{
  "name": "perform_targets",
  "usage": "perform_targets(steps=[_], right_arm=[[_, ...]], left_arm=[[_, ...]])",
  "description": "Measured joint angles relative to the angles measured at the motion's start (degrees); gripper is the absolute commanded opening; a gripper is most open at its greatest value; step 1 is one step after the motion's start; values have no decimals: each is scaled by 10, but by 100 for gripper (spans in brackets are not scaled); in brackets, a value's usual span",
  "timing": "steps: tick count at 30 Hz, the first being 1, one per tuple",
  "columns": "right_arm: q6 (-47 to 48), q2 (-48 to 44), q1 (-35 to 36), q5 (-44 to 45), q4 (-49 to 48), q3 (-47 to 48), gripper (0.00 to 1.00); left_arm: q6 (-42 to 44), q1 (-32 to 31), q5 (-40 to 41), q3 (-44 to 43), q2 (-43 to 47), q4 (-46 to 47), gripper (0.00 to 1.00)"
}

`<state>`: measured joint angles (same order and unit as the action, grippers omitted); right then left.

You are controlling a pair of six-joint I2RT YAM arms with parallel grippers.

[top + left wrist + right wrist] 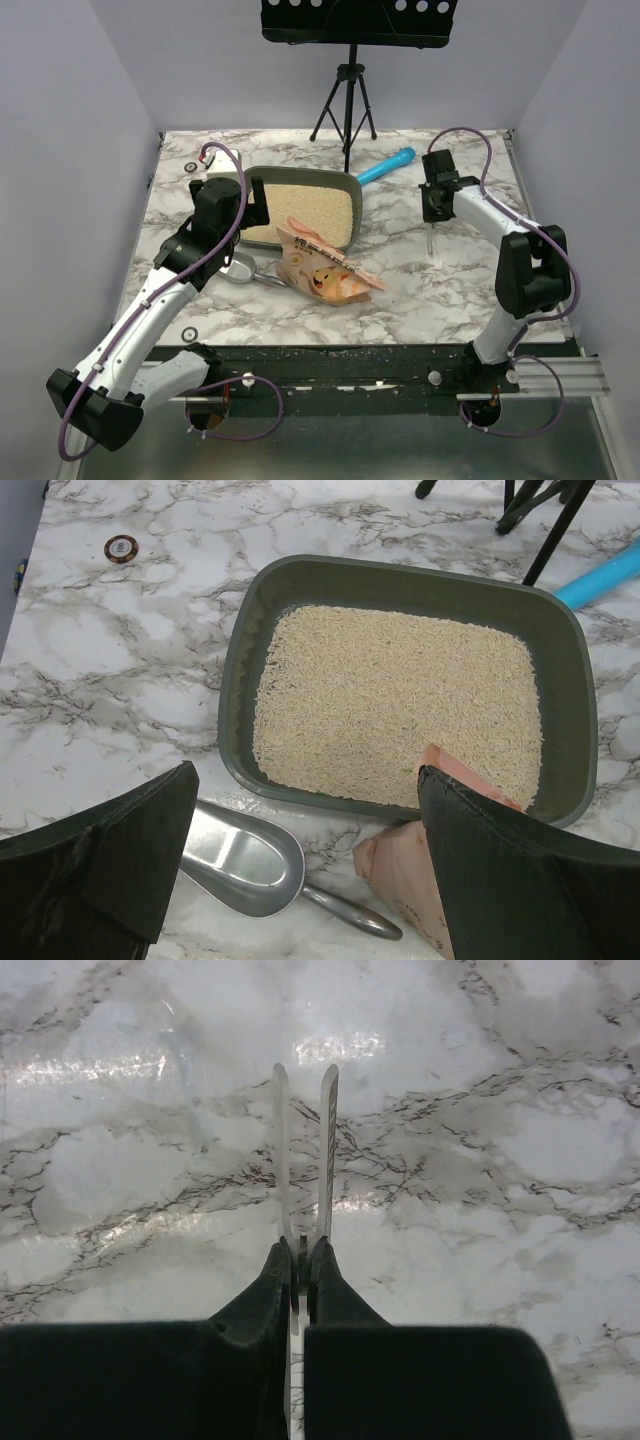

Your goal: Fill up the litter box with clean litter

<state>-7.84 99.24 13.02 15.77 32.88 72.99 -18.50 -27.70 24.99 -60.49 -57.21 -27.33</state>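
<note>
The dark grey-green litter box [300,174] [238,680] lies left of centre on the marble table, and pale beige clean litter [306,210] [400,700] covers its floor. My left gripper [243,212] [307,780] hangs wide open over the box's near left corner, holding nothing. Below it lie a silver scoop [240,268] [240,855] and the orange-pink bag [325,265] [405,870], whose top leans on the box's near rim. My right gripper [433,214] [300,1250] points down at bare marble on the right, shut on a thin clear two-bladed piece [432,245] [326,1150].
A blue tube [387,165] [610,575] lies behind the box's far right corner. A black tripod stand [345,100] stands at the back centre. A small round marker [121,547] sits on the marble to the box's left. Grey walls close in three sides.
</note>
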Motion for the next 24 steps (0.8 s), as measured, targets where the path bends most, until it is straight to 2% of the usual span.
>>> perform_targets(steps=[6,8,14,18,20,24], right_arm=[[-12,19,0,-14,-6,-10,51],[-13,19,0,-17,-7,-10,61],[-13,5,0,-35,-5,-10,65],[-1,-60,15,-70,-5,-10,66],[17,-108,50,-81,-8,-7,67],[71,-172,181,-102,-16,34,67]], left_arm=[[0,0,0,1,-2,0,99],[0,0,0,1,-3,1,99],[0,0,0,1,-11,1,99],[0,0,0,1,-13,2,98],[0,0,1,1,-13,2,98],[-1,0,12,6,-7,5,98]])
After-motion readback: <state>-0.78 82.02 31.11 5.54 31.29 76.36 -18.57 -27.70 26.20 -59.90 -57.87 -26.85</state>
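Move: The clip, still pinched in the right hand, is bound for bare table almost straight below, about 2 cm back and 8 cm down. From that hand the litter bag lies roughly 29 cm left and 10 cm back, the litter box some 36 cm left and 11 cm ahead, and the blue tube about 14 cm left and 22 cm ahead, all three 5 to 7 cm lower. From the left hand the clip's spot is around 50 cm right, 7 cm ahead and 27 cm down. The clip goes down the last 2 cm to the bare marble and is let go there as the right fingers open to about two thirds. Then the emptied hand rises some 15 cm off it and sweeps about 15 cm left towards the bag and litter box, drawing slightly back, turning roughly 30 degrees counter-clockwise and tipping its fingers up; they stay open. ##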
